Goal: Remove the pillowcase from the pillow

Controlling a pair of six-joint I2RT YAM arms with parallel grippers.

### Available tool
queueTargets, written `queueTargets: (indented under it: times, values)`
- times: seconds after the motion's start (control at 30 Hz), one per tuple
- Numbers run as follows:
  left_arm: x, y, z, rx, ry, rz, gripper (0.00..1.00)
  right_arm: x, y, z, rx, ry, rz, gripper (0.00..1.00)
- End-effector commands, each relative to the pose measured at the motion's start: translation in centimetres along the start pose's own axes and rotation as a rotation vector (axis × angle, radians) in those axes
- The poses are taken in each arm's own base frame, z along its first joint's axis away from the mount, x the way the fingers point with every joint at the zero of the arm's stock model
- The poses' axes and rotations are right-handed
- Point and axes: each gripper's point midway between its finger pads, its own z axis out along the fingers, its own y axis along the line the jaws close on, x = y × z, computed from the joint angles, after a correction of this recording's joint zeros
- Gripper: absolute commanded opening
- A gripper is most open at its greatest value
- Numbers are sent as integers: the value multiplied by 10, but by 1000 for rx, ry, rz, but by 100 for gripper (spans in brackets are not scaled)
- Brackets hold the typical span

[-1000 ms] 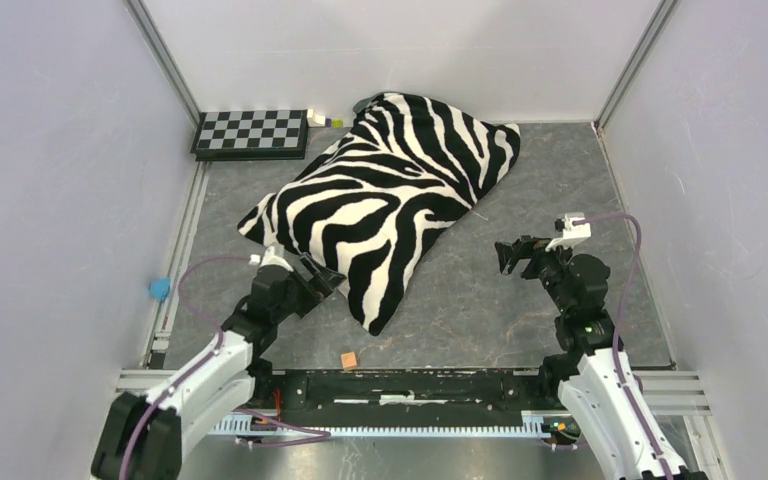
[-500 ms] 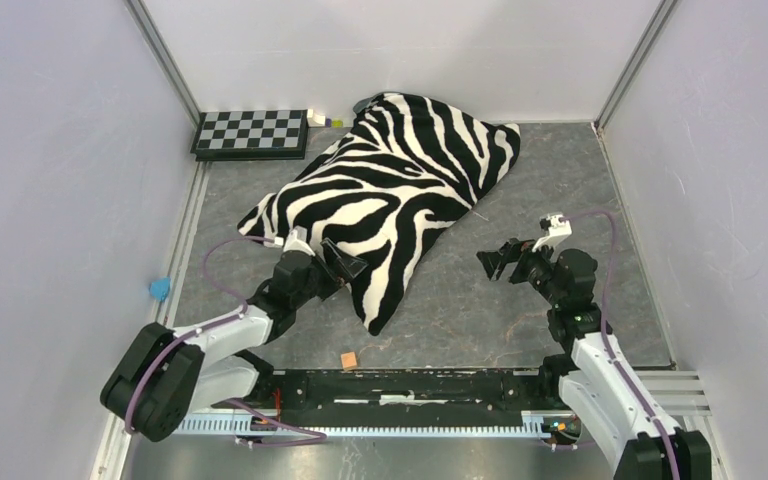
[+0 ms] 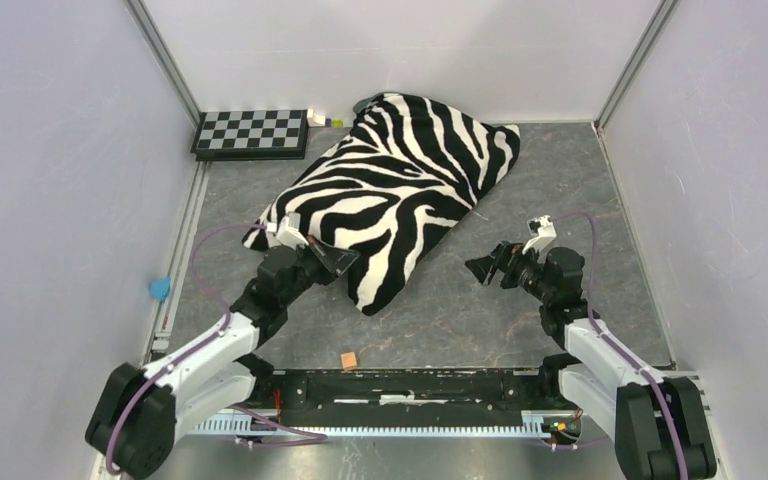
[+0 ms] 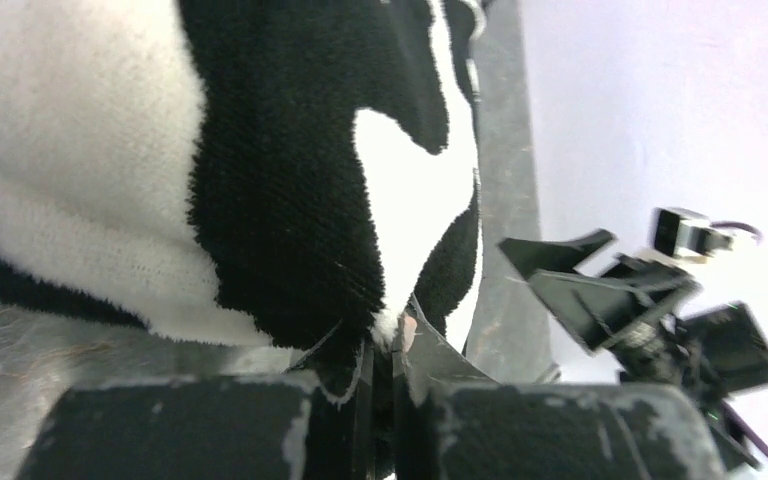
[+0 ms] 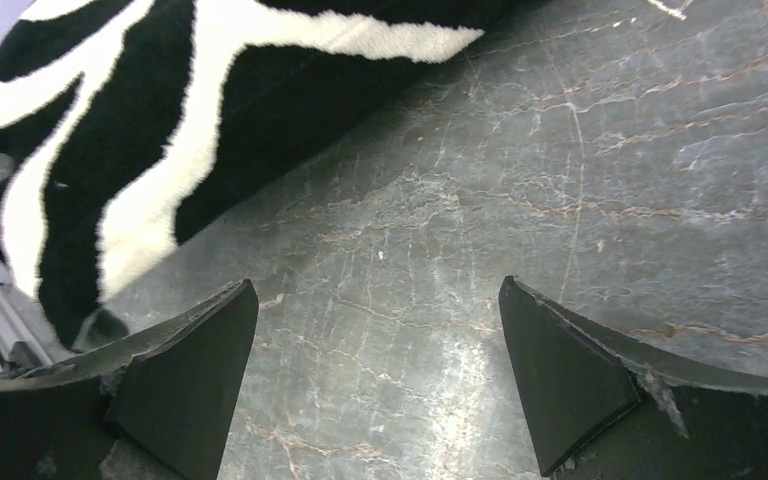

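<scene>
The zebra-striped pillowcase point(image 3: 390, 195) lies plump and diagonal across the grey table, and the pillow inside it is hidden. My left gripper point(image 3: 345, 262) is at its near left edge, shut on a small pinch of the plush fabric; in the left wrist view the jaws point(image 4: 390, 335) meet on a tuft of the pillowcase point(image 4: 280, 200). My right gripper point(image 3: 480, 268) hovers low over the table just right of the pillowcase's near corner. It is open, with only bare table between its fingers point(image 5: 375, 285), and the pillowcase point(image 5: 140, 150) lies ahead to its left.
A checkerboard point(image 3: 250, 132) lies at the back left with small blocks point(image 3: 325, 120) beside it. A small orange block point(image 3: 348, 360) sits near the front rail, and a blue object point(image 3: 159, 289) is at the left edge. White walls enclose the table.
My left gripper reached forward to the pillowcase's near left edge and shut on the fabric, nudging the near corner back. My right gripper moved left toward the pillowcase and stayed open.
</scene>
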Motion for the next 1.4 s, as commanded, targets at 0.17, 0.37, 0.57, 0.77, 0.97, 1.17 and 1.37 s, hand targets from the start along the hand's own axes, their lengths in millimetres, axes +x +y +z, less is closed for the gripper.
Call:
queueTargets:
  times: [0.17, 0.37, 0.57, 0.77, 0.97, 1.17, 1.37]
  values:
    - [-21, -102, -40, 298, 46, 120, 2, -24, 23, 14, -106, -101, 222, 98]
    - [-10, -114, -50, 374, 114, 127, 2, -34, 13, 31, -5, -169, 471, 99]
    - [-7, -127, -65, 442, 135, 138, 2, -32, -17, 54, 204, -172, 673, 98]
    - [-1, -125, -77, 458, 143, 124, 2, -40, -8, 82, 133, -160, 742, 98]
    - [-1, -130, -85, 469, 153, 152, 2, -48, 4, 98, 79, -184, 744, 75]
    - [2, -125, -87, 456, 165, 152, 2, -74, 16, 98, 47, -241, 647, 38]
    - [0, -128, -90, 455, 163, 182, 2, -100, 40, 89, -52, -285, 597, 0]
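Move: The pillowcase's right edge, where the right fingers will shut, lies about 9 cm ahead of the right hand, 5 cm to its left and 3 cm lower. From the left hand, already gripping a fold, it is some 9 cm ahead, 19 cm right and 6 cm down. The near corner lies about 4 cm back, 3 cm right and 9 cm below the left hand. The left gripper stands 24 cm left of the right hand, level fore and aft. The pillowcase's right edge gets pinched by the right hand, which reaches about 10 cm forward and a little left, wide open, dipping as it rolls its left side up some 30 degrees and turns clockwise, then shuts and lifts. The left hand keeps its fold, hauling it up about 8 cm, quickly at first, and steadily back 7 cm while turning clockwise. ##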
